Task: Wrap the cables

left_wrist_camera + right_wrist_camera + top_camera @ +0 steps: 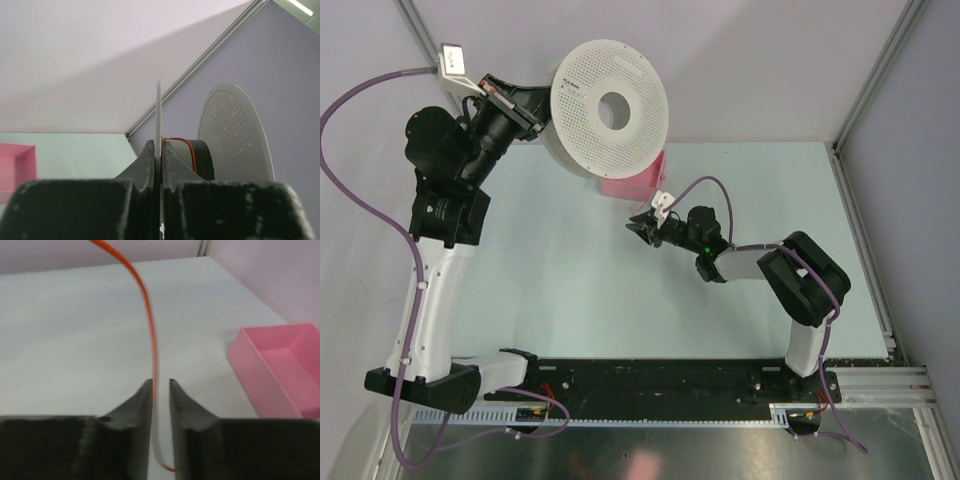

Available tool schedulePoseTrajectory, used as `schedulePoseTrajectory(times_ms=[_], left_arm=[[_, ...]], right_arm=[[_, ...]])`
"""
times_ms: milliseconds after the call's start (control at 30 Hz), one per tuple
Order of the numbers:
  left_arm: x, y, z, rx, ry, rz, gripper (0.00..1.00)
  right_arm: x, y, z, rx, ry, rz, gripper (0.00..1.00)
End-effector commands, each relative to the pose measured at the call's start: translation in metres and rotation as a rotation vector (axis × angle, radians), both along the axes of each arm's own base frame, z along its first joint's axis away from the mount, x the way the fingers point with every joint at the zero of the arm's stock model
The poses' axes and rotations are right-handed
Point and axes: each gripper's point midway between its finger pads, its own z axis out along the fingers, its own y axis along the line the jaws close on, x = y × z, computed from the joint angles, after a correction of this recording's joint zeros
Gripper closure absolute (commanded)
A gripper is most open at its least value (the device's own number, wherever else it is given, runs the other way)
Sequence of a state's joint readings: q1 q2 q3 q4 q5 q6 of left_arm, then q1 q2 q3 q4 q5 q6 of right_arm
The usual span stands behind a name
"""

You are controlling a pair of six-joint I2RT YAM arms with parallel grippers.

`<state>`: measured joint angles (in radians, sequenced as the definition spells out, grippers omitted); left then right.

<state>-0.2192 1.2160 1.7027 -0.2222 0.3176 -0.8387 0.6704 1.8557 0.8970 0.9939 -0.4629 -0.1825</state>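
Observation:
A white perforated spool (pixel 610 108) is held up at the back left. My left gripper (pixel 535 115) is shut on the thin edge of one spool flange (pixel 159 110), which stands between its jaws (pixel 160 150). A turn of the thin orange cable (pixel 189 146) lies on the dark hub. In the right wrist view the cable (pixel 150 330) curves down from the upper left and passes between the fingers of my right gripper (pixel 160 385). Its jaws stand a narrow gap apart, with the cable against the left finger (pixel 142 400). The right gripper (pixel 638 228) hovers over mid-table.
A pink tray (pixel 635 180) sits on the pale green table (pixel 570 280) below the spool, just behind the right gripper (pixel 280 365). Aluminium frame posts (pixel 875 80) and grey walls bound the cell. Purple hoses (pixel 380 220) run along both arms.

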Motion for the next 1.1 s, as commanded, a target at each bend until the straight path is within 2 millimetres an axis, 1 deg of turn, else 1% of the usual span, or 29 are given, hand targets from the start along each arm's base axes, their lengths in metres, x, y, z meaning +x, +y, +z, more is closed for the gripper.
schedulePoseTrajectory(times_ms=[0,33,67,167,233,267,367,467,533,633,733,800,900,1000,1067], left_arm=[[-0.013,0.009,0.044,-0.051,-0.137,0.028,1.00],[-0.008,0.012,0.042,-0.052,-0.131,0.052,1.00],[-0.003,0.016,0.040,-0.054,-0.125,0.078,1.00],[0.017,0.031,0.027,-0.051,-0.093,0.193,1.00],[0.033,0.044,0.012,-0.032,-0.052,0.285,1.00],[0.043,0.052,0.000,-0.018,-0.017,0.343,1.00],[0.071,0.071,-0.041,0.049,0.102,0.483,1.00],[0.091,0.080,-0.080,0.129,0.200,0.560,1.00],[0.100,0.078,-0.102,0.197,0.240,0.587,1.00],[0.109,0.068,-0.136,0.284,0.299,0.593,1.00],[0.115,0.052,-0.175,0.385,0.357,0.577,1.00],[0.116,0.041,-0.202,0.462,0.394,0.569,1.00],[0.113,0.021,-0.243,0.561,0.445,0.522,1.00],[0.105,0.005,-0.276,0.646,0.479,0.475,1.00],[0.099,-0.004,-0.295,0.698,0.492,0.432,1.00]], right_arm=[[0.004,-0.001,0.030,0.039,-0.059,0.011,0.90],[0.004,-0.004,0.030,0.029,-0.052,0.010,0.95],[0.002,-0.006,0.031,0.019,-0.045,0.011,0.97],[-0.010,-0.014,0.022,-0.050,-0.003,0.030,1.00],[-0.025,-0.020,0.014,-0.111,0.015,0.059,1.00],[-0.033,-0.023,0.010,-0.144,0.025,0.078,1.00],[-0.061,-0.032,0.006,-0.248,0.027,0.144,1.00],[-0.093,-0.038,0.003,-0.363,-0.031,0.226,1.00],[-0.112,-0.039,0.007,-0.418,-0.088,0.273,1.00],[-0.135,-0.043,0.017,-0.485,-0.173,0.326,1.00],[-0.149,-0.047,0.029,-0.552,-0.249,0.360,1.00],[-0.154,-0.049,0.040,-0.588,-0.309,0.373,1.00],[-0.150,-0.050,0.061,-0.620,-0.410,0.351,1.00],[-0.136,-0.050,0.084,-0.639,-0.485,0.290,1.00],[-0.124,-0.051,0.103,-0.635,-0.528,0.242,1.00]])
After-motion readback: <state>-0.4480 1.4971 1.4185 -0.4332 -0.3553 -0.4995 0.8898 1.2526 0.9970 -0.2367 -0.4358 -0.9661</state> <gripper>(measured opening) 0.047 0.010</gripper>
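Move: The hanging red cable already crosses between my right hand's closing fingertips, right at the pinch point; the pink box lies about 17 cm ahead of that hand and 12 cm lower, and the held spool is some 40 cm above and 5 cm left, about 1 cm farther out. From my left hand, still gripping that spool by its flange, the cable stretch is roughly 40 cm below, 12 cm right and 4 cm ahead, the box 20 cm ahead, 12 cm right and 52 cm down. I finish shutting my right fingers on the cable, pinching it, then draw it back about 15 cm towards my base, drifting a little right and finally rising some 5 cm as the wrist rolls. My left hand keeps its grip and brings the spool down some 30 cm and 10 cm forward, towards the table in front of the pink box, bowing left and returning while the wrist tips down and turns counter-clockwise. ##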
